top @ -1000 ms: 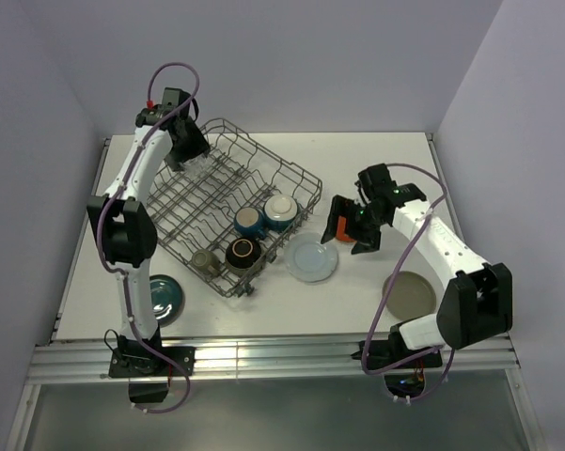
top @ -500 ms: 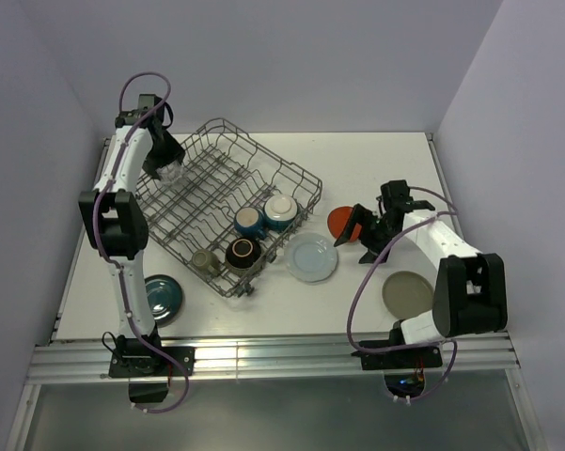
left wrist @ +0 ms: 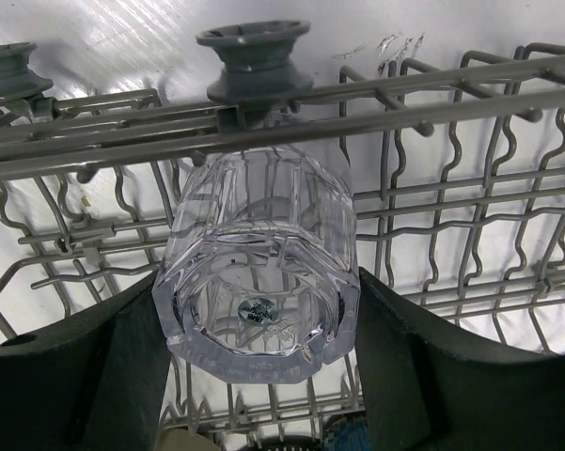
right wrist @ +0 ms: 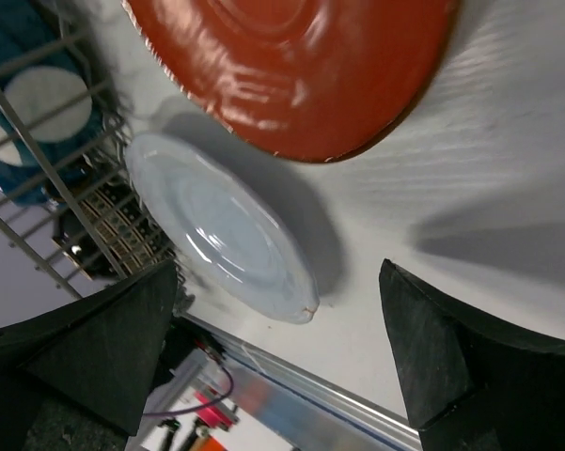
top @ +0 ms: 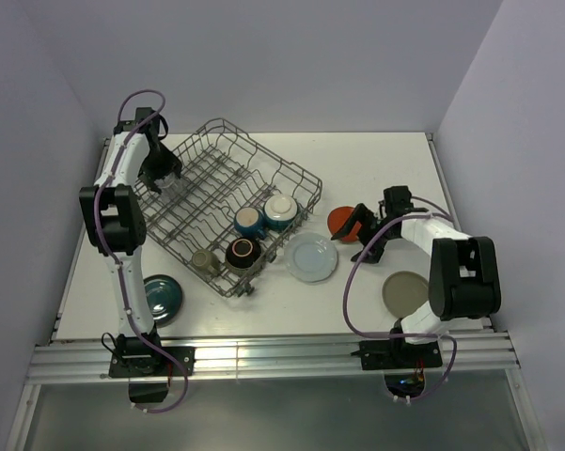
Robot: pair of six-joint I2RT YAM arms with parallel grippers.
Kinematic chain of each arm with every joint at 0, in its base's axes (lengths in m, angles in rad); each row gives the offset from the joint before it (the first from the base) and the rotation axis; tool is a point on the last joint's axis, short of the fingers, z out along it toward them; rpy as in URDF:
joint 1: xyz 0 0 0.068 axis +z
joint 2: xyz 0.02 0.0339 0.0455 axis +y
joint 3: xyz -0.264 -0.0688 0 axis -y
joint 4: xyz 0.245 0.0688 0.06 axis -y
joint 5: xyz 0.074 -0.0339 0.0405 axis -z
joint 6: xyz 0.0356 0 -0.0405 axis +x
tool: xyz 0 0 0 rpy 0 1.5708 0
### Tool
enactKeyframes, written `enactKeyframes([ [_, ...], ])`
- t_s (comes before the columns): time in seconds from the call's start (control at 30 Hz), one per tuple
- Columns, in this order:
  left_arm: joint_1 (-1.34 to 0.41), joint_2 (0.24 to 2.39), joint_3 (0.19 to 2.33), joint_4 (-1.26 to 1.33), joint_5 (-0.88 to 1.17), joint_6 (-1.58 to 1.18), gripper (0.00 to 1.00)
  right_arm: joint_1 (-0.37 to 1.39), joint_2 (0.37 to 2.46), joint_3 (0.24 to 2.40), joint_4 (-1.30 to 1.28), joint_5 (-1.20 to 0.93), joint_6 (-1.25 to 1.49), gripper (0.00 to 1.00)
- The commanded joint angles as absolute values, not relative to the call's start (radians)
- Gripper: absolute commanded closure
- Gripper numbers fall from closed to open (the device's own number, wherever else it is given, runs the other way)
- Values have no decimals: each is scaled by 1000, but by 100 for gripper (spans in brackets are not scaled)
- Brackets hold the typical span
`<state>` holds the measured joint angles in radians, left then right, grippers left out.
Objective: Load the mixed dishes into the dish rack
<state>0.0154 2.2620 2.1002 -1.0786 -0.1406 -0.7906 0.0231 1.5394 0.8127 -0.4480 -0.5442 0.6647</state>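
Observation:
My left gripper (top: 162, 172) is shut on a clear glass (left wrist: 258, 272), held base toward the camera over the far left end of the grey wire dish rack (top: 216, 188). The rack's wires (left wrist: 470, 188) lie just under the glass. My right gripper (top: 363, 235) is open and empty just right of a red-orange plate (top: 339, 221) that lies on the table. In the right wrist view the red-orange plate (right wrist: 301, 66) and a pale blue-white plate (right wrist: 216, 230) lie ahead of the open fingers (right wrist: 94, 357).
Two blue cups (top: 249, 222) (top: 280, 211), a dark bowl (top: 243, 252) and a gold-brown bowl (top: 205, 261) sit in the rack's near end. The pale blue-white plate (top: 311, 256) lies beside the rack. A beige plate (top: 406, 293) lies front right, a teal plate (top: 162, 296) front left.
My right gripper set the red-orange plate down on the table, opened and then moved down toward it. My left gripper carried the glass leftward to the rack's far left end.

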Motion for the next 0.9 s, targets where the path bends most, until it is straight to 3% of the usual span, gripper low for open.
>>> enactKeyframes([
  [0.0, 31, 2238, 2083, -1057, -121, -807, 33, -43, 1566, 795, -347, -561, 709, 5],
  [0.07, 31, 2237, 2080, -1057, -121, -804, 17, -70, 1581, 792, -321, -572, 721, 5],
  [0.17, 31, 2229, 2077, -1063, -126, -807, 9, -129, 1614, 799, -299, -571, 723, 6],
  [0.2, 31, 2220, 2072, -1060, -124, -807, 1, -155, 1633, 804, -295, -575, 721, 6],
  [0.6, 29, 2096, 2026, -1052, -77, -867, 1, -181, 1764, 850, -209, -582, 782, 16],
  [0.87, -32, 1924, 1911, -971, -20, -920, 1, -181, 1783, 836, -161, -548, 831, 36],
])
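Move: The glass is between the left fingers, already at its spot in the rack's far left corner. From that hand, the blue mug in the rack is about 21 cm right and 11 cm back. The orange plate's middle lies about 8 cm ahead of the empty right hand, 2 cm left and 3 cm lower. The light blue plate is some 11 cm left of this hand and 2 cm back; the blue-and-white bowl is about 19 cm left and 10 cm ahead. The glass is let go as the left fingers open wide; that hand eases down about 1 cm, then lifts clear, rising some 7 cm and drifting back and right. Meanwhile the orange plate's right-hand rim is approached by the right hand, which goes forward about 6 cm and 5 cm right, sinks slightly, rolls its fingers leftward some 10 degrees and partly closes them astride the rim. ##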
